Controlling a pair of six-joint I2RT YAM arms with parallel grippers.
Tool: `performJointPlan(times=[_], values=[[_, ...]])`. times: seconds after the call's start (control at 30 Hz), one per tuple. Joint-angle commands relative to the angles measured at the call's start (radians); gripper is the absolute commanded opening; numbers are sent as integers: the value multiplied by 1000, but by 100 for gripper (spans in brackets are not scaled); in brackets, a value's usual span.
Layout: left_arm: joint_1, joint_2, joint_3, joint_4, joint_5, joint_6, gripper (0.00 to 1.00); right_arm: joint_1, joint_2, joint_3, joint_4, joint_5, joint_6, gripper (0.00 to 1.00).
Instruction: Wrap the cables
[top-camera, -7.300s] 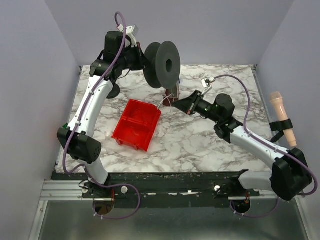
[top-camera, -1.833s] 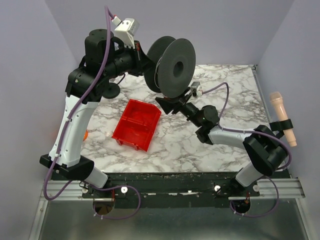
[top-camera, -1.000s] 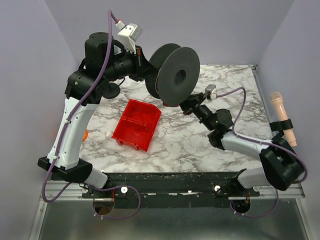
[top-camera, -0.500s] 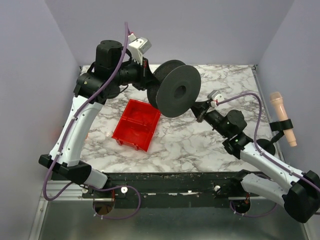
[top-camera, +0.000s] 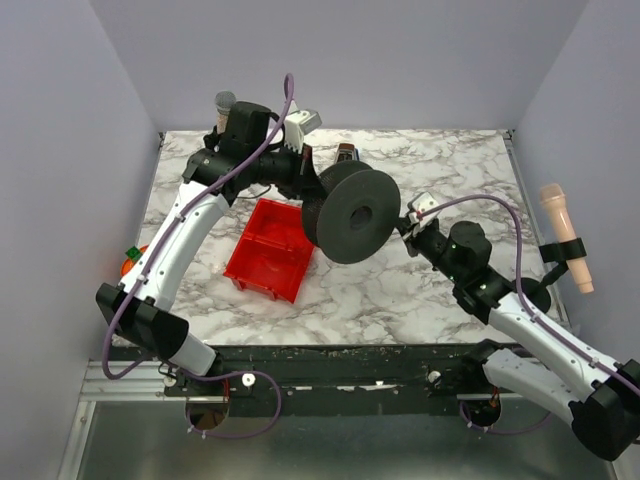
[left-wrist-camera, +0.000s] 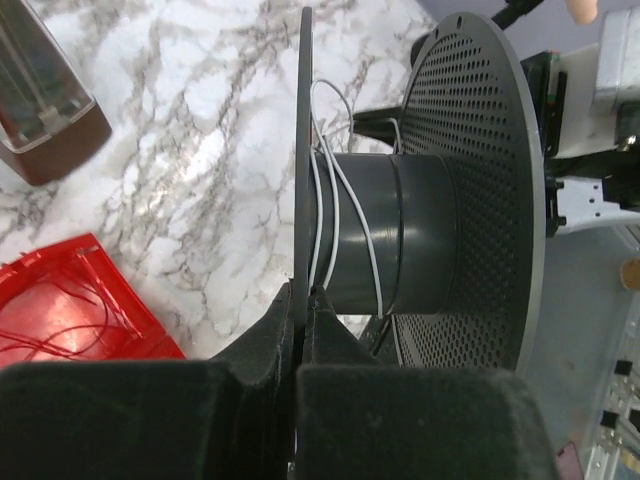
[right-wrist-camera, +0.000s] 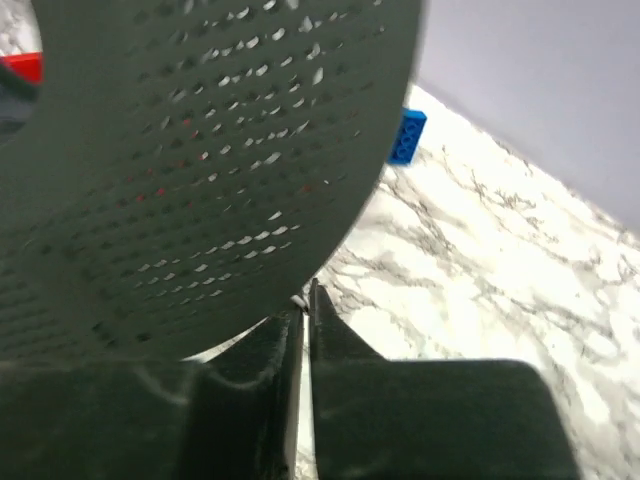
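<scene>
The black spool (top-camera: 355, 215) hangs above the table beside the red bin, and my left gripper (top-camera: 312, 190) is shut on the rim of its near flange (left-wrist-camera: 302, 150). A few turns of the thin white cables (left-wrist-camera: 330, 205) lie round the hub. More loose loops rest in the red bin (left-wrist-camera: 60, 325). My right gripper (top-camera: 403, 228) sits just right of the spool. Its tips (right-wrist-camera: 306, 290) are under the perforated flange (right-wrist-camera: 200, 150), nearly together on a small white bit of cable (right-wrist-camera: 303, 299).
A red two-compartment bin (top-camera: 272, 250) lies left of the spool. A brown block (top-camera: 346, 153) stands behind it. A blue brick (right-wrist-camera: 406, 137) lies further back, an orange thing (top-camera: 130, 265) sits at the table's left edge, and a beige handle (top-camera: 563, 235) is clipped in a black stand at the right edge.
The left arm has lowered the spool and carried it right, over the table's middle. The right gripper has drawn back to the spool's right side, and its arm has stretched out lower.
</scene>
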Motion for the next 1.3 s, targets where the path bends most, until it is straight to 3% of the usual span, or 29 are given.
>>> performJointPlan(times=[0.0,0.1,0.33,0.57,0.67,0.8,1.07,1.27], values=[[-8,24,-93,106,136,-45,0,7,-5,-29,41,34,-20,19],[1,32,-180,199,143,-131,0,6,23,-47,24,72,46,29],[19,156,-299,341,225,-271,0,6,-14,-99,-37,205,178,38],[4,300,-339,493,285,-350,0,-30,83,-47,-147,280,244,36],[6,333,-348,557,297,-390,0,-106,83,6,-291,314,400,36],[12,349,-337,657,314,-485,0,-220,-35,2,-350,169,554,47],[68,351,-235,783,323,-677,0,-280,-104,28,-424,-58,769,70],[79,291,-138,726,314,-697,0,-366,-213,-84,-371,-86,1069,73]])
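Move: The left hand already holds the grey spool by one flange; the spool's middle is about 8 cm to its right and 4 cm lower. The brown case stands roughly 29 cm ahead, 5 cm right, 31 cm down; the red bin about 7 cm ahead, 14 cm left, 32 cm down. For the right hand, the spool's middle is some 10 cm left, 7 cm higher, level in reach, and the brown case 30 cm ahead, 12 cm left, 20 cm down. The right fingers spread wide from nearly shut, letting go of the white cable beside the spool's rim, while that hand draws about 8 cm right and some 4 cm down, rolling its left side up and tipping down. The left keeps its pinch on the flange, sinks nearly 20 cm with a 30-degree downward tilt, then climbs back 8 cm while going forward and somewhat right. ##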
